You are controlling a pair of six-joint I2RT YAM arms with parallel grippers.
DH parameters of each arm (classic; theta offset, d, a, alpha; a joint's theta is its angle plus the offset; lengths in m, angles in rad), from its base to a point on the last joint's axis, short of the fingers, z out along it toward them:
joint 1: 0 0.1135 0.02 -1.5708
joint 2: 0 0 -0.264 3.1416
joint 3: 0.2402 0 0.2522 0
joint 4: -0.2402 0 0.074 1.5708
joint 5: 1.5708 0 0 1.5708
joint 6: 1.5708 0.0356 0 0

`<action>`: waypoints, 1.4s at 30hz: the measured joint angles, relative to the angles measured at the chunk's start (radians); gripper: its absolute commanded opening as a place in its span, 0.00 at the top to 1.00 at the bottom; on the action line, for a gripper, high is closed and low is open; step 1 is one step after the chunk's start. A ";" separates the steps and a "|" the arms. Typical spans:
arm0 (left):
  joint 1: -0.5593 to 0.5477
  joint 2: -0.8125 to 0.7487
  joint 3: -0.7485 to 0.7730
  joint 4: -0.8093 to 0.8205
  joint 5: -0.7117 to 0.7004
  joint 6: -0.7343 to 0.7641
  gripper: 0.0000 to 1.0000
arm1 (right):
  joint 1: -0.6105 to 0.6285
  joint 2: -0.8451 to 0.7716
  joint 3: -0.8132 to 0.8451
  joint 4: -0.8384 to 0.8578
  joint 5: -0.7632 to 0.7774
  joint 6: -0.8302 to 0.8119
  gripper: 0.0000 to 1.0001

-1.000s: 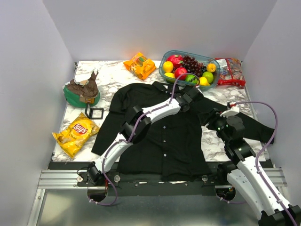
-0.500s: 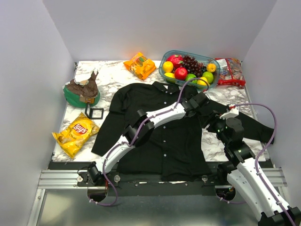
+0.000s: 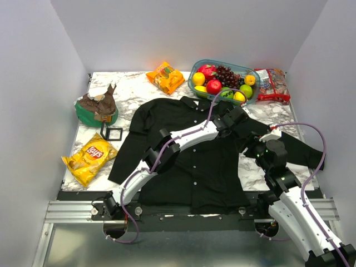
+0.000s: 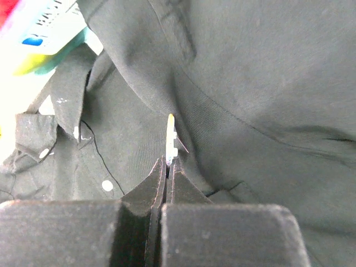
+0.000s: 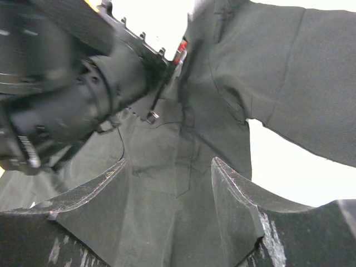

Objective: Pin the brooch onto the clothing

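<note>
The clothing (image 3: 206, 167), a black button-up shirt, lies spread flat across the marble table. My left gripper (image 3: 236, 118) reaches over the shirt's upper right chest, near the collar. In the left wrist view the left gripper (image 4: 168, 164) is shut on the brooch (image 4: 171, 136), a thin pale disc seen edge-on, its tip close against the shirt fabric (image 4: 267, 83). My right gripper (image 3: 253, 146) hovers over the shirt's right side by the sleeve. In the right wrist view the right gripper (image 5: 169, 172) stands open over the dark cloth (image 5: 183, 139) with nothing between its fingers, and the left arm (image 5: 83, 100) fills the upper left.
A fruit basket (image 3: 196, 71) sits at the back, right behind the left gripper. An orange snack bag (image 3: 165, 77) and a red packet (image 3: 271, 84) flank it. On the left are a green bowl (image 3: 97, 110), a small black square frame (image 3: 113, 133) and a yellow chip bag (image 3: 90, 156).
The left arm swung right across the shirt's chest with the brooch, then eased back a little. The right gripper dipped slightly towards the front and stayed open.
</note>
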 measured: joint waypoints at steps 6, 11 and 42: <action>0.000 -0.056 -0.026 0.036 0.045 -0.031 1.00 | 0.000 0.000 -0.003 -0.002 0.000 0.002 0.33; 0.000 -0.084 -0.032 0.066 0.071 -0.046 1.00 | 0.000 0.004 -0.005 -0.005 0.000 0.002 0.33; 0.290 -0.398 -0.631 -0.029 -0.060 0.090 1.00 | 0.000 0.208 -0.010 0.101 -0.090 -0.053 0.33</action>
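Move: Some 24 cm to the left of the left hand, about 1 cm farther out and 5 cm below it, lies the shirt's left chest, where the brooch in its fingers is taken. The collar is about 14 cm left and 4 cm ahead, the fruit tray 13 cm ahead and 4 cm left, the orange snack bag 14 cm ahead and 28 cm left. From the right hand, that left chest is roughly 15 cm ahead, 25 cm left and 12 cm down. Keeping the brooch edge-on in shut fingers, the left hand first rises about 4 cm over the shirt's right chest, sinks again, then sweeps some 24 cm left in a low arc across the button row and down over the left chest. On the way it turns counter-clockwise and rolls left side up, each about 15 degrees. The right hand, open and empty, sinks some 3.5 cm with a slight shift left. ##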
